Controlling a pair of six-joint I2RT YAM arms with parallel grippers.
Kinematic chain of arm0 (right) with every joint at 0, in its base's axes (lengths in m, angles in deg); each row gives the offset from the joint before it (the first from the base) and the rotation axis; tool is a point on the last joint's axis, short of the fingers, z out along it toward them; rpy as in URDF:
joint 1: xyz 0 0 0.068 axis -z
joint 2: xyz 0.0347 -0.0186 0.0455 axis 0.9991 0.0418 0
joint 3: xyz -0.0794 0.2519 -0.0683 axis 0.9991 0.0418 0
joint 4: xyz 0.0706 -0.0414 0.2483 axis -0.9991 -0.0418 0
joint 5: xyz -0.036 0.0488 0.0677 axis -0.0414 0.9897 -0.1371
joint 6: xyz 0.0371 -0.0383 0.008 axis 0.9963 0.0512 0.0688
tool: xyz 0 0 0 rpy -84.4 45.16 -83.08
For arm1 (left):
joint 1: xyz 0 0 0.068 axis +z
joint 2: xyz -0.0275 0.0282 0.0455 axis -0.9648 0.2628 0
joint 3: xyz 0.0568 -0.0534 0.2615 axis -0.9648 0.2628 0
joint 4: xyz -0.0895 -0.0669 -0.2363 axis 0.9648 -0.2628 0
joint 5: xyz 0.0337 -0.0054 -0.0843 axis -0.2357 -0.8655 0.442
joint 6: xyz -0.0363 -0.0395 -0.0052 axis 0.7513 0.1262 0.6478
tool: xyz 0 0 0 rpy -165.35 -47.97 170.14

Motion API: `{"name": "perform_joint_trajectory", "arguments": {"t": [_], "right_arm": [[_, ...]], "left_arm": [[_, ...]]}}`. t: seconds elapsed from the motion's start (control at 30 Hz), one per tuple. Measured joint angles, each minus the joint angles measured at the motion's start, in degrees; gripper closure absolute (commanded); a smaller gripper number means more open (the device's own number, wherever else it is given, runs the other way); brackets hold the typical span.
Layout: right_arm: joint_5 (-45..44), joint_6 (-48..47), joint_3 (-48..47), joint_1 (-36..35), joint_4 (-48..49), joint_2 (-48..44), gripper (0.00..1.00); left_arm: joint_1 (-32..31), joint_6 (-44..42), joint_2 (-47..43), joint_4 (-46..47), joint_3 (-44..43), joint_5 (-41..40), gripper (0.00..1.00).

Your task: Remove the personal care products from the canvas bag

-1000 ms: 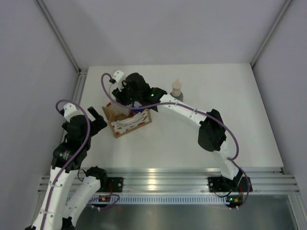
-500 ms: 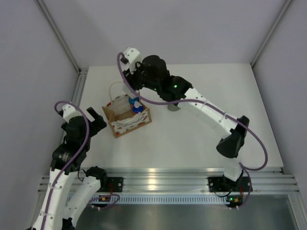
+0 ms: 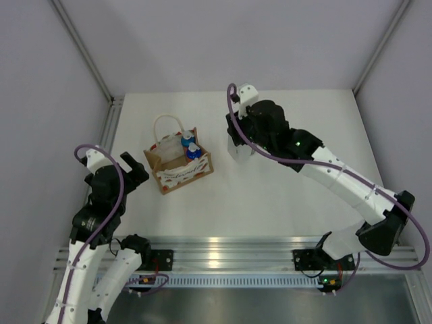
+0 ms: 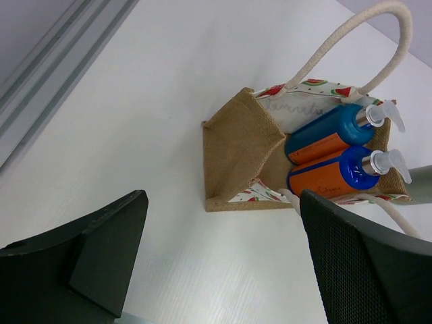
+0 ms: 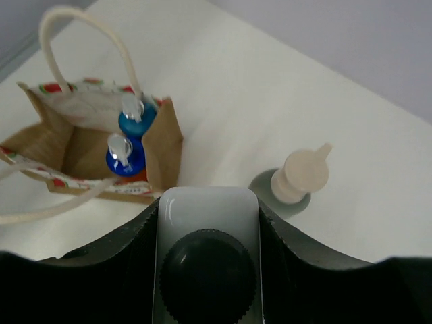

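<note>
The canvas bag (image 3: pixel 169 174) stands open at the table's left, its white handles (image 3: pixel 164 123) looped up. Two orange bottles with blue tops (image 3: pixel 191 148) are upright inside it, also visible in the left wrist view (image 4: pixel 329 138) and the right wrist view (image 5: pixel 127 159). My right gripper (image 3: pixel 237 143) is shut on a white bottle with a dark cap (image 5: pixel 206 260), held to the right of the bag. The grey-green bottle with its beige nozzle (image 5: pixel 294 183) stands on the table just beyond it. My left gripper (image 3: pixel 132 169) is open and empty, left of the bag (image 4: pixel 241 154).
A metal rail (image 3: pixel 111 128) runs along the table's left edge, close to the left arm. Grey walls enclose the table at the back and both sides. White tabletop (image 3: pixel 317 135) stretches to the right of the grey-green bottle.
My right gripper has risen out of the bag with the white bottle and swung right, to beside the grey-green bottle. The left arm has barely moved.
</note>
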State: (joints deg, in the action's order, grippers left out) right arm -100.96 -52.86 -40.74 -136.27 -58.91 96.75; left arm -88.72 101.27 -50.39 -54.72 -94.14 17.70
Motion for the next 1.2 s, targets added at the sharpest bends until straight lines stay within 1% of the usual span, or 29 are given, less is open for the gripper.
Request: {"name": "perform_joint_trajectory", "arguments": {"t": [0.13, 0.23, 0.27, 0.3, 0.4, 0.47, 0.53, 0.7, 0.8, 0.93, 1.2], "right_arm": [[-0.28, 4.90, 13.40, 0.46, 1.46, -1.31, 1.00], [0.04, 8.37, 27.82, 0.79, 3.96, -3.43, 1.00], [0.28, 9.07, 31.30, 0.85, 4.48, -3.96, 1.00], [0.02, 9.94, 36.04, 0.85, 7.74, -5.29, 1.00], [0.37, 11.47, 41.75, 0.90, 13.11, -9.53, 1.00], [0.37, 12.00, 43.89, 0.92, 16.04, -10.62, 1.00], [0.11, 12.28, 44.87, 0.94, 18.71, -10.49, 1.00], [0.20, 12.28, 44.70, 1.92, 21.44, -8.70, 1.00], [0.15, 12.17, 41.48, 2.80, 20.55, -5.51, 1.00], [0.35, 11.85, 34.67, 3.19, 14.88, -0.79, 1.00], [2.75, 10.62, 23.41, 3.80, 0.22, 4.92, 1.00]], "left_arm": [[0.00, 0.02, -0.44, 0.00, 0.02, -0.42, 0.02], [0.00, 0.02, -1.01, 0.00, 0.02, -0.83, 0.02], [0.00, 0.00, -1.07, 0.00, 0.02, -1.03, 0.02], [0.00, 0.00, -1.07, 0.00, 0.02, -1.11, 0.02], [0.00, -0.02, -0.68, 0.00, 0.02, -1.42, 0.02], [0.00, -0.04, 0.02, 0.00, 0.02, -1.42, 0.02], [0.00, -0.09, 0.90, 0.00, 0.02, -1.40, 0.02], [0.00, -0.07, 0.63, -0.02, 0.02, -1.40, 0.02], [0.00, -0.07, -0.04, -0.02, 0.02, -1.42, 0.02], [0.00, -0.07, -0.33, 0.00, 0.02, -1.42, 0.02], [0.00, -0.07, -1.16, 0.00, 0.02, -1.40, 0.02]]}}
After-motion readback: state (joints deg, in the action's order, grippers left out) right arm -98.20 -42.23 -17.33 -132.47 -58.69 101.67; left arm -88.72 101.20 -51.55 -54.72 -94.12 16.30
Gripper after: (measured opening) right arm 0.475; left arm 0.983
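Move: The right gripper already holds the white bottle with the black cap in the air; its place is the bare table roughly 34 cm below, about 2 cm back and 3 cm to the right. The beige-pump bottle stands about 10 cm ahead and 6 cm right of the hand, the canvas bag's middle some 17 cm left and 1 cm ahead. From the left gripper that bare spot lies about 9 cm ahead and 35 cm right. Drop the right gripper fast, about 21 cm, with the white bottle still pinched, drawing back and right some 5 cm each towards the bare table on the near side of the beige-pump bottle. Then, keeping that height and grip, ease the hand about 3.5 cm forward with the bottle's foot against the table, ending with the fingers tipped some 25 degrees farther down. ##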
